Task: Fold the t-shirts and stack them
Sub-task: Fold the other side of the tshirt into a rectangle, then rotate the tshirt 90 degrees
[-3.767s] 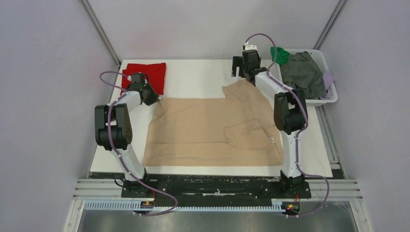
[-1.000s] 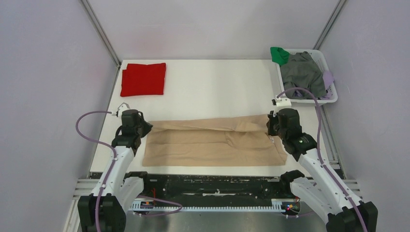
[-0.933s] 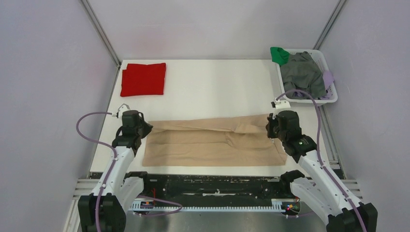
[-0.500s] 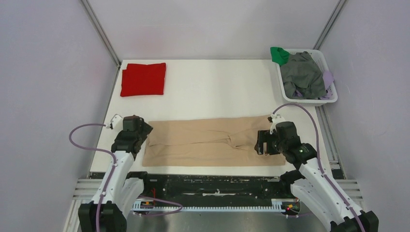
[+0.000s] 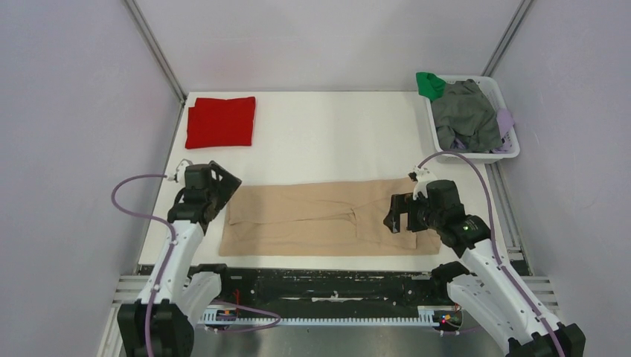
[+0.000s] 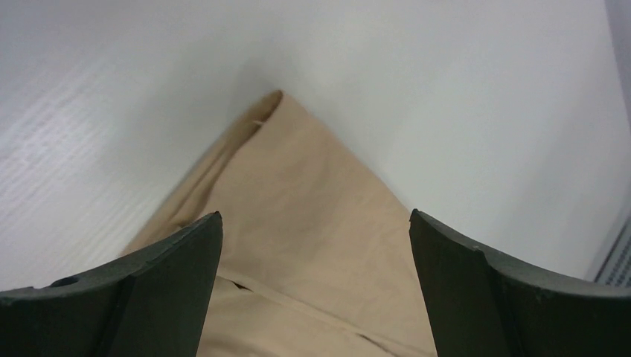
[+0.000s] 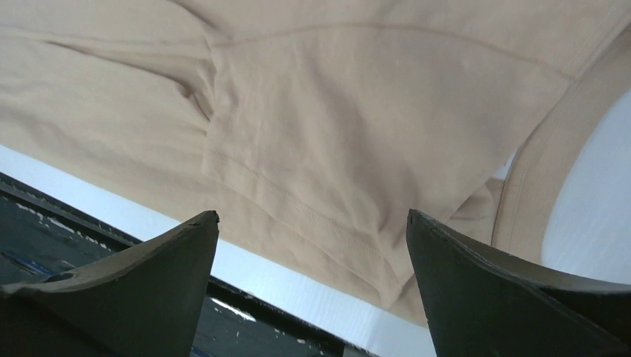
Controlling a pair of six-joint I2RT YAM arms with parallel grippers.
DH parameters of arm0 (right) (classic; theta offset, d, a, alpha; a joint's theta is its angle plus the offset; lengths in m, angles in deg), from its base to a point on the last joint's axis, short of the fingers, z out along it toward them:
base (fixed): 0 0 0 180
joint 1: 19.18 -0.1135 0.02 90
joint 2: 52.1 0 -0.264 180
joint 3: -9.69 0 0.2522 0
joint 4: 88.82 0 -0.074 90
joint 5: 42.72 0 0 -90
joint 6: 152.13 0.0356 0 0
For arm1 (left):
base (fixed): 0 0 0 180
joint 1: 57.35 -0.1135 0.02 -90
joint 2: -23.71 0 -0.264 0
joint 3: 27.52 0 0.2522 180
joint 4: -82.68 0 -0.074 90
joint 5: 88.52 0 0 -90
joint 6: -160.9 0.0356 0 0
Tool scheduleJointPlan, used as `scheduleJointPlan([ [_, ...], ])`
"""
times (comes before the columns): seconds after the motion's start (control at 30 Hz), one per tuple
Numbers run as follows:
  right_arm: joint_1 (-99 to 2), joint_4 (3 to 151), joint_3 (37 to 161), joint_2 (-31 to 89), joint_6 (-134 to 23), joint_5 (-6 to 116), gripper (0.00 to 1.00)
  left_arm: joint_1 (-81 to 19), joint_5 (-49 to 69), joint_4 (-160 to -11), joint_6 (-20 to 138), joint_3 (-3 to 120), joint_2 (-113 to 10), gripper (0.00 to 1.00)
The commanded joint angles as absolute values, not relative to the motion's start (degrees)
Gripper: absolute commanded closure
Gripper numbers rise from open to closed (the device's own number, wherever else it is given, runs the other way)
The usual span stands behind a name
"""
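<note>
The beige t-shirt (image 5: 320, 219) lies folded in half as a long band along the near edge of the table. My left gripper (image 5: 227, 186) hovers open over the band's left corner, and the beige cloth (image 6: 298, 186) lies flat under its spread fingers (image 6: 314, 216). At the right end my right gripper (image 5: 393, 216) is open above the folded sleeve (image 7: 357, 111), holding nothing (image 7: 311, 216). The red t-shirt (image 5: 220, 121) rests folded to a rectangle at the back left corner.
A white basket (image 5: 476, 157) at the back right holds grey clothes (image 5: 465, 115) and a green cloth (image 5: 429, 84). The table's white surface (image 5: 335, 134) stretches between the shirts. A black rail (image 7: 45, 223) runs along the near edge.
Both grippers opened and let go of the beige shirt's far edge after laying it over the near half. The right gripper then swung left over the shirt.
</note>
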State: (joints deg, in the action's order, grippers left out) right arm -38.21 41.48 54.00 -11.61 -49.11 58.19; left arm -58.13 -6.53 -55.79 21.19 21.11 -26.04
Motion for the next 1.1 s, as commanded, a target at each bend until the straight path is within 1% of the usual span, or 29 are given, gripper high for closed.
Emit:
scheduleJointPlan([
  [0.0,-38.5,48.4,53.4,-8.9,-46.0,59.4,0.02,-56.1,8.9,-63.8,24.9,21.3,-33.3,0.0],
  [0.07,-38.5,51.0,50.6,-6.6,-43.5,59.7,0.02,-55.2,11.0,-65.5,25.7,21.0,-36.4,0.0],
  [0.2,-38.5,58.1,44.7,-3.3,-39.4,57.2,0.02,-53.8,8.2,-65.2,27.1,20.8,-41.6,0.0],
  [0.27,-38.5,61.3,43.7,-0.9,-39.0,55.9,0.02,-53.8,7.4,-65.2,27.4,20.4,-43.3,0.0],
  [0.5,-37.0,70.5,47.9,14.9,-40.2,47.9,0.02,-53.3,5.3,-65.8,28.2,19.4,-47.6,0.0],
  [0.6,-34.7,73.8,54.3,25.4,-40.5,47.6,0.02,-51.7,6.0,-66.9,27.1,18.4,-48.1,0.0],
  [0.7,-33.6,77.7,62.1,35.1,-40.4,47.7,0.02,-47.9,4.6,-67.1,24.6,17.2,-47.9,0.0],
  [0.87,-31.3,80.1,78.8,51.0,-41.0,48.2,0.02,-38.3,2.2,-68.2,18.4,15.8,-46.4,0.0],
  [0.97,-31.0,77.7,93.5,62.8,-44.0,49.5,0.02,-33.4,2.4,-68.8,15.1,15.6,-46.7,0.0],
  [1.07,-31.0,70.2,110.7,74.4,-43.4,54.4,0.02,-27.7,2.2,-70.6,11.6,14.9,-47.1,0.0],
])
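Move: The right hand's target, the right part of the folded tan t-shirt, lies straight below it, about 7 cm down; the laundry basket stands some 31 cm ahead and 25 cm to that hand's right, roughly 2 cm lower. From the left hand, the t-shirt's left end is about 6 cm to the right, 2 cm back and 9 cm below, while the red folded stack lies some 25 cm ahead, 5 cm to the left and equally low. Both hands come down open onto the t-shirt, and the right then pushes its part of the cloth forward some 30 cm under the fingertips, turning slightly clockwise. The left sinks about 8 cm while shifting right onto the left end, pauses there, then presses and slides that end another 8 cm right and slightly back, turning clockwise nearly 30 degrees in all. ##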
